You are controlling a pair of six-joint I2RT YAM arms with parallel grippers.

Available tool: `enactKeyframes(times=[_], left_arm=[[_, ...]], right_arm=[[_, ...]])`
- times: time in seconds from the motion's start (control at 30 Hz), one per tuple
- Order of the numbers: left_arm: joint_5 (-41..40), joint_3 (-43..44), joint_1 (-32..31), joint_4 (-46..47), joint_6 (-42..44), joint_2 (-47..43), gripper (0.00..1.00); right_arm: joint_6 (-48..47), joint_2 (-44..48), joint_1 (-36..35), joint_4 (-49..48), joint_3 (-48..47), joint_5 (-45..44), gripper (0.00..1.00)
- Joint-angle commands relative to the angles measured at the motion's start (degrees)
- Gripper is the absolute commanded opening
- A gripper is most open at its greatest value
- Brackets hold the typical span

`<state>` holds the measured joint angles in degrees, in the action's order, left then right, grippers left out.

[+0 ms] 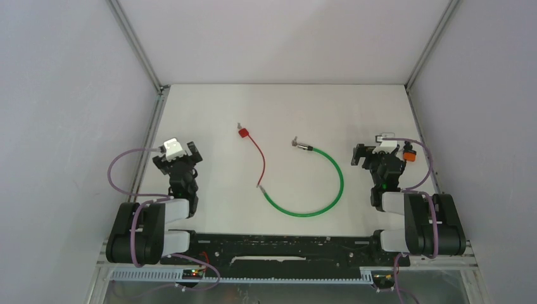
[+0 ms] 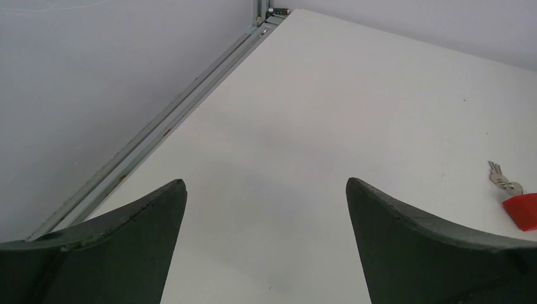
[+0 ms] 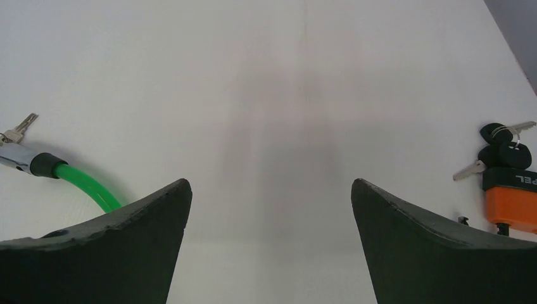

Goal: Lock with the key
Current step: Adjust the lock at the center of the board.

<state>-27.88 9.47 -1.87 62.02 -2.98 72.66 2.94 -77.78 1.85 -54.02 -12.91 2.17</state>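
A green cable lock (image 1: 329, 183) lies curved on the white table, its metal end (image 1: 304, 147) carrying a small key (image 1: 293, 140). In the right wrist view the green cable (image 3: 88, 187) and that key (image 3: 22, 125) lie at the left. A thin red cable (image 1: 261, 161) ends in a red lock body (image 1: 242, 132) with keys (image 2: 500, 177). An orange padlock (image 3: 510, 196) with black-headed keys (image 3: 503, 142) lies beside my right gripper (image 1: 378, 155), which is open and empty. My left gripper (image 1: 178, 157) is open too, with only bare table between its fingers.
The table is walled on three sides, with a metal rail (image 2: 158, 133) along the left edge near my left gripper. The right wall stands close behind the orange padlock (image 1: 410, 154). Both arm bases sit on the black frame (image 1: 285, 244) at the near edge.
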Motion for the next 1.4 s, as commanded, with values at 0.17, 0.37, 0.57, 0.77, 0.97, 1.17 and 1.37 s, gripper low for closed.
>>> enactKeyframes(times=[0.17,0.37,0.57,0.77,0.97,1.17,1.37], left_arm=[[-0.51,0.54,0.07,1.49,0.39,-0.15,1.0],[-0.25,0.44,0.2,1.44,0.35,-0.15,1.0],[-1.15,0.7,-0.64,1.36,1.55,-1.37,1.0],[-16.15,11.28,-8.4,-27.46,-0.99,-15.66,1.0],[-9.26,19.44,-10.11,-45.13,-17.74,-20.0,1.0],[10.09,24.82,-11.25,-44.43,-27.32,-5.56,1.0],[1.83,27.59,-21.28,-42.04,-21.92,-0.75,1.0]], right_arm=[[-0.13,-0.1,0.27,-1.0,-1.86,0.25,0.99],[-1.45,0.31,-0.37,-1.51,-1.52,1.13,1.0],[-5.98,8.07,-4.35,20.59,-10.8,4.27,1.0],[5.52,11.81,-8.82,33.08,-20.74,-0.55,0.99],[14.34,8.82,-8.54,45.9,-31.42,-4.13,1.0],[28.28,1.04,1.06,34.56,-32.09,21.69,0.99],[28.26,-11.58,-1.23,33.53,-38.47,23.19,0.99]])
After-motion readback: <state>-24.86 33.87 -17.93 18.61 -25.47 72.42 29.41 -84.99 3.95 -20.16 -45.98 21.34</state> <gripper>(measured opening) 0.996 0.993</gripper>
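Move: The green cable's lock head, at the middle of the board, lies about 24 cm to the right hand's left, 9 cm ahead and 8 cm lower; the orange padlock sits some 16 cm to that hand's right and 4 cm ahead. From the left hand the green lock head is roughly 43 cm to the right and 13 cm ahead, with the red lock on the way, about 21 cm right and 16 cm ahead, both some 12 cm below. Up first, then over and down: the open left hand rises about 10 cm, sweeps some 13 cm right and a little forward towards the red lock and the green lock head beyond, sinking again while turning clockwise and rolling right side up. The open right hand swings left while rising about 12 cm, then reaches forward and sinks, rolling its left side up some 30 degrees, nearer the green lock head. ##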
